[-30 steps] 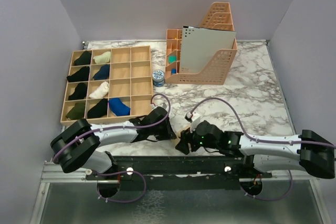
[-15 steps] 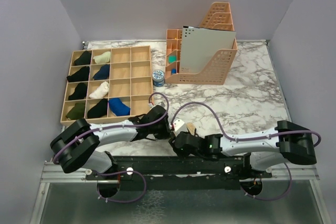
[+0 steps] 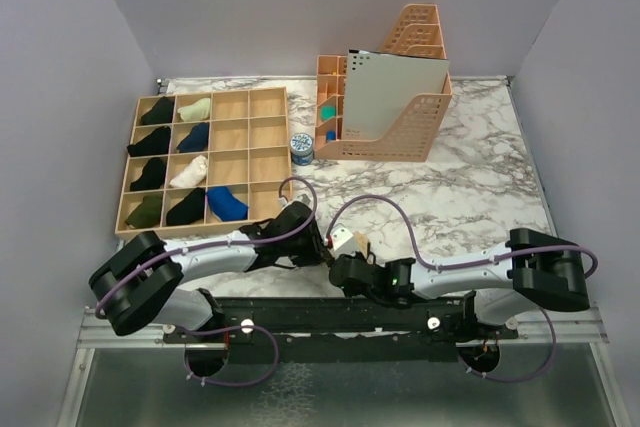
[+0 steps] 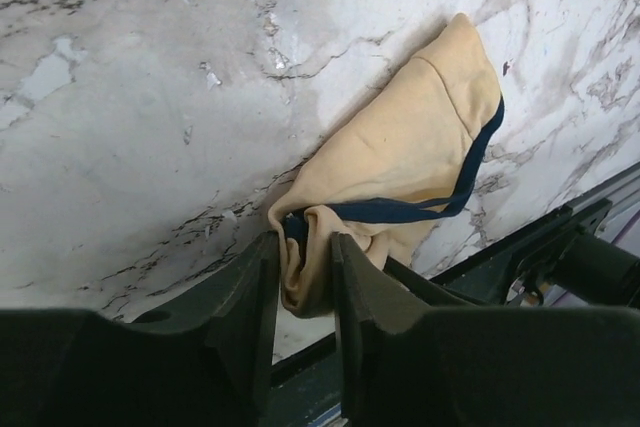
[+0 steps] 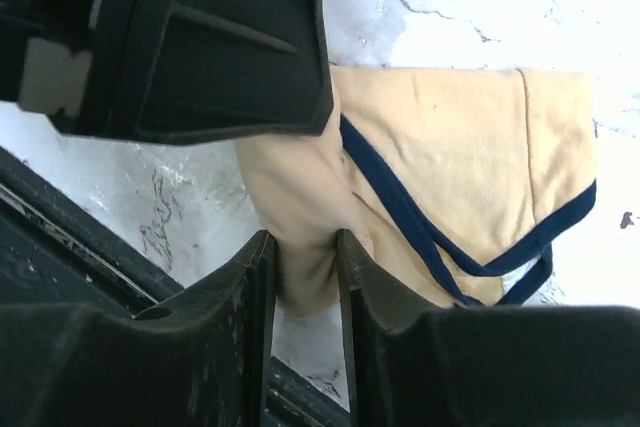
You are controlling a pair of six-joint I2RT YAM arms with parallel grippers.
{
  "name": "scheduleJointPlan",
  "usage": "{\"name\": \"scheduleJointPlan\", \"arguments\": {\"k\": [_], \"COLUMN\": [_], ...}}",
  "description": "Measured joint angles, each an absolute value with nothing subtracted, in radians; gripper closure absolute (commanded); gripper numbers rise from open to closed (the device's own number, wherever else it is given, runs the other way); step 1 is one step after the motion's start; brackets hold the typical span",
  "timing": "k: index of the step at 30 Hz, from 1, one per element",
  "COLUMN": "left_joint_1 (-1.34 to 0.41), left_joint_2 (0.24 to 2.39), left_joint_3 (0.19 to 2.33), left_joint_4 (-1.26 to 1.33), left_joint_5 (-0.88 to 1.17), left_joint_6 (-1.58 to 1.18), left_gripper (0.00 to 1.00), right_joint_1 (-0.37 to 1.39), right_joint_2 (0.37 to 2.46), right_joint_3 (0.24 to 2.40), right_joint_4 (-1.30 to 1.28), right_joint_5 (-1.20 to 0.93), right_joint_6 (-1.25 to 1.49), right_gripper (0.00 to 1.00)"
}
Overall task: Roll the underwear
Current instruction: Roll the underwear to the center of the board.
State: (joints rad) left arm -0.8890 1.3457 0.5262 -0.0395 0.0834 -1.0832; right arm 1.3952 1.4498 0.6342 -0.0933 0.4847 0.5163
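The underwear (image 4: 400,147) is tan cloth with dark blue trim, lying on the marble table near its front edge. In the top view only a small tan corner (image 3: 362,244) shows between the arms. My left gripper (image 4: 304,259) is shut on a bunched fold at the garment's near end. My right gripper (image 5: 303,257) is shut on another bunched fold of the same underwear (image 5: 470,167), right beside the left gripper's body (image 5: 200,37). In the top view both grippers, left (image 3: 318,252) and right (image 3: 343,269), meet at the table's front middle.
A wooden divider box (image 3: 200,159) with rolled garments in several cells stands at the back left. Peach file holders (image 3: 385,112) stand at the back middle, with a small blue tin (image 3: 301,148) beside them. The table's front rail (image 3: 330,312) runs just below the grippers.
My right arm has lowered its gripper a little, still beside the left gripper at the underwear. The left arm has barely moved.
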Motion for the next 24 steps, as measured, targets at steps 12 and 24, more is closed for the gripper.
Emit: {"name": "scheduleJointPlan", "arguments": {"k": [12,24], "left_joint_1": [-0.865,-0.855], "left_joint_2": [1.238,1.070], "left_joint_3": [0.490,0.367], "left_joint_4": [-0.059,0.035], "left_joint_5": [0.049,0.036], "left_joint_6": [-1.102,-1.095], "left_gripper": [0.34,0.32], "right_joint_1": [1.261,0.931], "right_joint_2": [1.374,1.369], "right_joint_3": [0.442,0.220], "right_joint_4": [0.265,0.646], "right_joint_5": [0.267,-0.250], "right_joint_6": [0.536,0.709], "right_gripper": [0.90,0.90]}}
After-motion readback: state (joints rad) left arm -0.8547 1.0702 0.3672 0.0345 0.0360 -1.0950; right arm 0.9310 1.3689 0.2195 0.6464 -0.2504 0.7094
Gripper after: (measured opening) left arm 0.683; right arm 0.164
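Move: The half-rolled beige underwear has one end of its roll between my left fingers; its middle is about 6 cm right of my left hand and 1 cm ahead. From my right hand, at the roll's near end, that middle is some 5 cm straight ahead, both about 1 cm below. Counted from the left hand, the blue underwear in the divider box lies about 13 cm ahead and 25 cm left, the round tin about 27 cm ahead and 7 cm left. My right fingers close on the near end of the beige roll and pinch it, while my left hand opens wide, lets go of the other end and backs off about 3 cm up and 2 cm to the left. Keeping its pinch, my right hand turns by some 40 degrees, its fingers swinging round to point flatter and more to the left, and eases 1.5 cm forward, its small drift left turning back to the right. ##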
